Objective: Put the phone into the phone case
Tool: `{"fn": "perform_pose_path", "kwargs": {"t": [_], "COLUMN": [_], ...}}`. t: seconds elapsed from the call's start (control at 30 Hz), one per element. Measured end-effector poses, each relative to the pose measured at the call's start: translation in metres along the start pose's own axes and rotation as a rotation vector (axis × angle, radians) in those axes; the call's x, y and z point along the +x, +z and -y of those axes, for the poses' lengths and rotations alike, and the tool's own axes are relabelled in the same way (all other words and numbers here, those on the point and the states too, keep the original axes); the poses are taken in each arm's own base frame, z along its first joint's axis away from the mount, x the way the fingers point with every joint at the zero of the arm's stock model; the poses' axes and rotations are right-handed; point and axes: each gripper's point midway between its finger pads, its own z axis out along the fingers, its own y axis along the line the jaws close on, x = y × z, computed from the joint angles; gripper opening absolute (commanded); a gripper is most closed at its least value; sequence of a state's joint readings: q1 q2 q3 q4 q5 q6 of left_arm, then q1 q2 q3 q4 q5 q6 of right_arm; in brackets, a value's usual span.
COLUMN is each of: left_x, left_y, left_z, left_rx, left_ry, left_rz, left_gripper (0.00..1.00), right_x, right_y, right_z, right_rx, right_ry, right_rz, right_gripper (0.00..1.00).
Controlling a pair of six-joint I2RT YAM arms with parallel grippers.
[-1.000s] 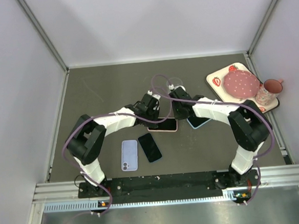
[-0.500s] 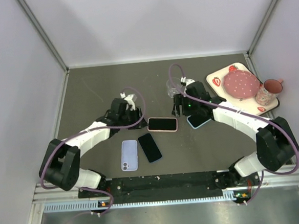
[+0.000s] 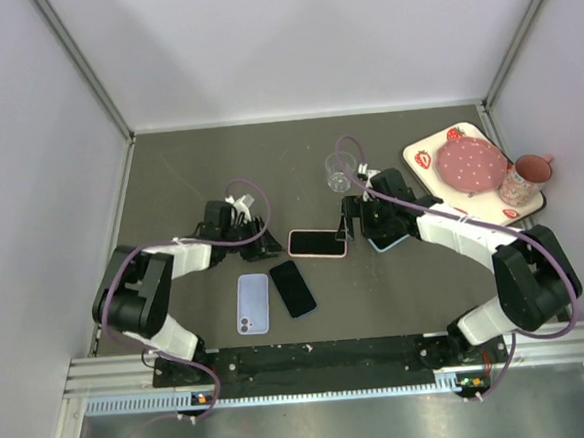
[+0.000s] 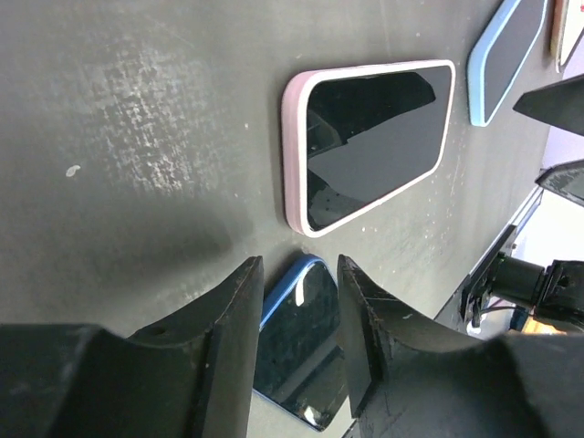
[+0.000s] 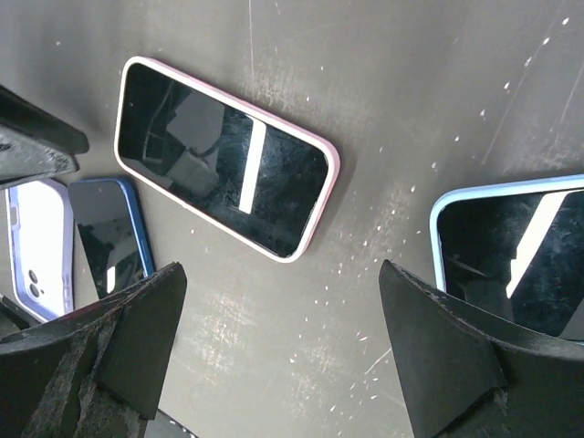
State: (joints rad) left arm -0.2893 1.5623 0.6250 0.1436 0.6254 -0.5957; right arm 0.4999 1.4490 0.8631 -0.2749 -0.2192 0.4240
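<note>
A phone with a dark screen lies face up inside a pink phone case point(image 3: 317, 242) point(image 4: 370, 141) point(image 5: 224, 196) in the middle of the table. My left gripper point(image 3: 265, 241) point(image 4: 299, 265) stands just left of it, open, with nothing between its fingers. My right gripper point(image 3: 350, 229) point(image 5: 281, 274) is just right of it, open wide and empty. Neither gripper touches the cased phone. A bare dark blue phone point(image 3: 293, 287) point(image 4: 301, 338) point(image 5: 109, 237) and an empty lavender case point(image 3: 253, 303) point(image 5: 36, 242) lie side by side nearer the arm bases.
Under the right arm lies a phone in a light blue case point(image 3: 389, 240) point(image 5: 516, 255) point(image 4: 506, 55). A clear glass point(image 3: 339, 173) stands behind the right gripper. At the back right, a strawberry tray point(image 3: 423, 158) holds a pink plate point(image 3: 472, 164) and a pink cup point(image 3: 525, 178).
Both grippers were shut at the pink-cased phone; they have opened and drawn back, the left to the left, the right upward. The cased phone stays flat on the table.
</note>
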Motion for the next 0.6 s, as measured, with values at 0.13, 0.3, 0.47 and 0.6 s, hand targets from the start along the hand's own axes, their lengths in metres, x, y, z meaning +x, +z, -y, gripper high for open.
{"fn": "perform_pose_path", "kwargs": {"t": [0.13, 0.3, 0.47, 0.6], "left_x": [0.0, -0.006, -0.003, -0.003], "left_y": [0.013, 0.028, 0.037, 0.042], "left_z": [-0.008, -0.006, 0.0, 0.003], "left_rx": [0.0, 0.036, 0.073, 0.091], "left_ry": [-0.029, -0.045, -0.064, -0.08], "left_rz": [-0.032, -0.046, -0.058, -0.056], "left_gripper": [0.34, 0.25, 0.18, 0.16], "right_x": [0.006, 0.011, 0.032, 0.039], "right_y": [0.002, 0.005, 0.024, 0.042], "right_z": [0.0, 0.0, 0.007, 0.009], "right_rx": [-0.008, -0.015, -0.011, -0.017], "right_ry": [0.012, 0.024, 0.064, 0.101], "right_rz": [-0.021, -0.042, -0.131, -0.164], "right_gripper": [0.86, 0.74, 0.48, 0.32]}}
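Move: Between the two hands lies the pink phone case with its phone. From the left hand, its middle is about 10 cm to the right, 3 cm ahead and 3 cm lower; the blue-rimmed phone lies some 10 cm back and 3 cm right of that hand. From the right hand, the pink phone case is about 9 cm left, 2 cm ahead and 7 cm down, with the light-blue case roughly 9 cm right and 3 cm ahead. Sinking about 2 cm while easing forward, the left hand then slides some 3 cm right as its half-open fingers draw nearly shut, bringing their tips against the near-left corner of the pink phone case. The right hand hovers at first, then drops about 5 cm to the near-right corner, tilting some 10 degrees steeper and closing its wide-open fingers to about half. ##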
